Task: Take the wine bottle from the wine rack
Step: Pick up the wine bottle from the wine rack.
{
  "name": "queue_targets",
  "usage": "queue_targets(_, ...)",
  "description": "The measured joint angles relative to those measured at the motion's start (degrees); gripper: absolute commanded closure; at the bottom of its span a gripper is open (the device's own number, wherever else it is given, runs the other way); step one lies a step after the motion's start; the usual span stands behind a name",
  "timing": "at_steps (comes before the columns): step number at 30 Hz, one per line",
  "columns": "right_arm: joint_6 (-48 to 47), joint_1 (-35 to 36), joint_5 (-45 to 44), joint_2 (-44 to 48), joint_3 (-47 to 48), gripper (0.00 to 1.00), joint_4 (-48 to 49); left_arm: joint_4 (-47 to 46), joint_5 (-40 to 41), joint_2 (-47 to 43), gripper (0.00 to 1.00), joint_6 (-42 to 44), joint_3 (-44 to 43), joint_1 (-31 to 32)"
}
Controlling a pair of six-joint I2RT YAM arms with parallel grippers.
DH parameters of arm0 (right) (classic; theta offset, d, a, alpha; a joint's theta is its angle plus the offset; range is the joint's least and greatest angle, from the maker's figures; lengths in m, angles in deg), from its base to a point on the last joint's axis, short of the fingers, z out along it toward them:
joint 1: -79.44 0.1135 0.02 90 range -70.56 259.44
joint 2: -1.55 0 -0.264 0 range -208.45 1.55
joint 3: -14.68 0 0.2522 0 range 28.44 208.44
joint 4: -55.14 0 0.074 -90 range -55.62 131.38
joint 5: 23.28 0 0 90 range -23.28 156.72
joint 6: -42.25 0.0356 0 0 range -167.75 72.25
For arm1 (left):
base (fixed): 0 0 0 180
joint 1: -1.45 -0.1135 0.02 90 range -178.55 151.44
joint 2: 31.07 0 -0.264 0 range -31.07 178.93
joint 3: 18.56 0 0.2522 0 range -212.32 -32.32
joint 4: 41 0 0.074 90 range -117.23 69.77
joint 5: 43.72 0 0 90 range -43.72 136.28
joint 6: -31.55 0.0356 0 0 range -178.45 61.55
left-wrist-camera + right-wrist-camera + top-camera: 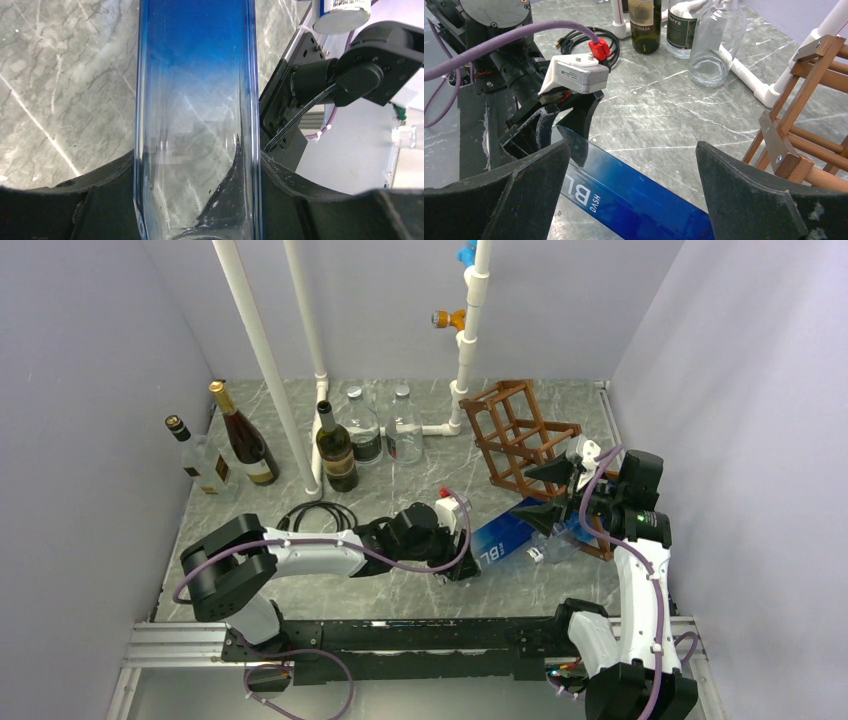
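A blue square-sided wine bottle (505,538) with white lettering lies at a slant low over the marble table, between the two arms. My left gripper (465,560) is shut on its clear lower end; in the left wrist view the black fingers (287,182) press both sides of the glass (197,125). My right gripper (631,170) is open and hovers above the blue body (639,192), touching nothing. The reddish-brown wine rack (520,435) stands just behind and right of it, with a clear bottle in its lower right part. The bottle's far end is hidden under the right gripper (545,495).
Several other bottles stand at the back left: two near the wall (243,435), a dark one (335,448) and two clear ones (385,428). White pipes (265,360) rise from the floor. A black cable coil (315,515) lies beside the left arm.
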Motion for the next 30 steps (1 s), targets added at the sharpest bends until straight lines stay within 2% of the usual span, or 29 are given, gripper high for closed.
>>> queue_targets(4, -0.35, 0.0, 0.02, 0.0, -0.33, 0.0, -0.09, 4.07, 0.0, -2.03, 1.0, 2.86, 0.0, 0.0)
queue_targets(9, -0.85, 0.0, 0.04, 0.0, -0.46, 0.0, -0.35, 14.29, 4.24, -4.11, 1.0, 6.38, 0.07, -1.05)
queue_targets(16, -1.88, 0.02, 0.09, 0.0, -0.5, 0.0, -0.94, 21.53, 8.9, -8.55, 1.0, 11.3, -0.04, -1.95)
queue_targets(22, -3.45, 0.28, 0.13, -0.02, -0.5, 0.0, -1.68, 25.44, 9.07, -10.67, 1.0, 14.95, -0.07, -1.95)
queue_targets(30, -14.49, 3.21, 0.22, -2.89, -0.44, 0.0, -8.74, 32.48, 9.01, -13.49, 1.0, 21.7, -1.33, -1.95)
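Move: The left hand already grips the blue wine bottle by its body, with the bottle's middle some 9 cm to its right, 6 cm ahead and a little lower, and the far end reaching to the rack. From this hand the rack's middle is roughly 23 cm ahead and 17 cm right, and a clear bottle lies about 7 cm ahead, 23 cm right and 8 cm lower. The right hand, empty, has the blue bottle about 15 cm below it, some 2 cm left. Keeping its grip on the blue bottle, the left hand draws it about 10 cm to the left, away from the rack and over the open table, with a brief forward jog and a quick sink of some 2 cm early on, while the wrist rolls steadily about 25 degrees, left side up, so that the bottle's far end dips. The right hand, fingers wide open and holding nothing, waits beside the rack and then sinks about 2 cm towards the end. ##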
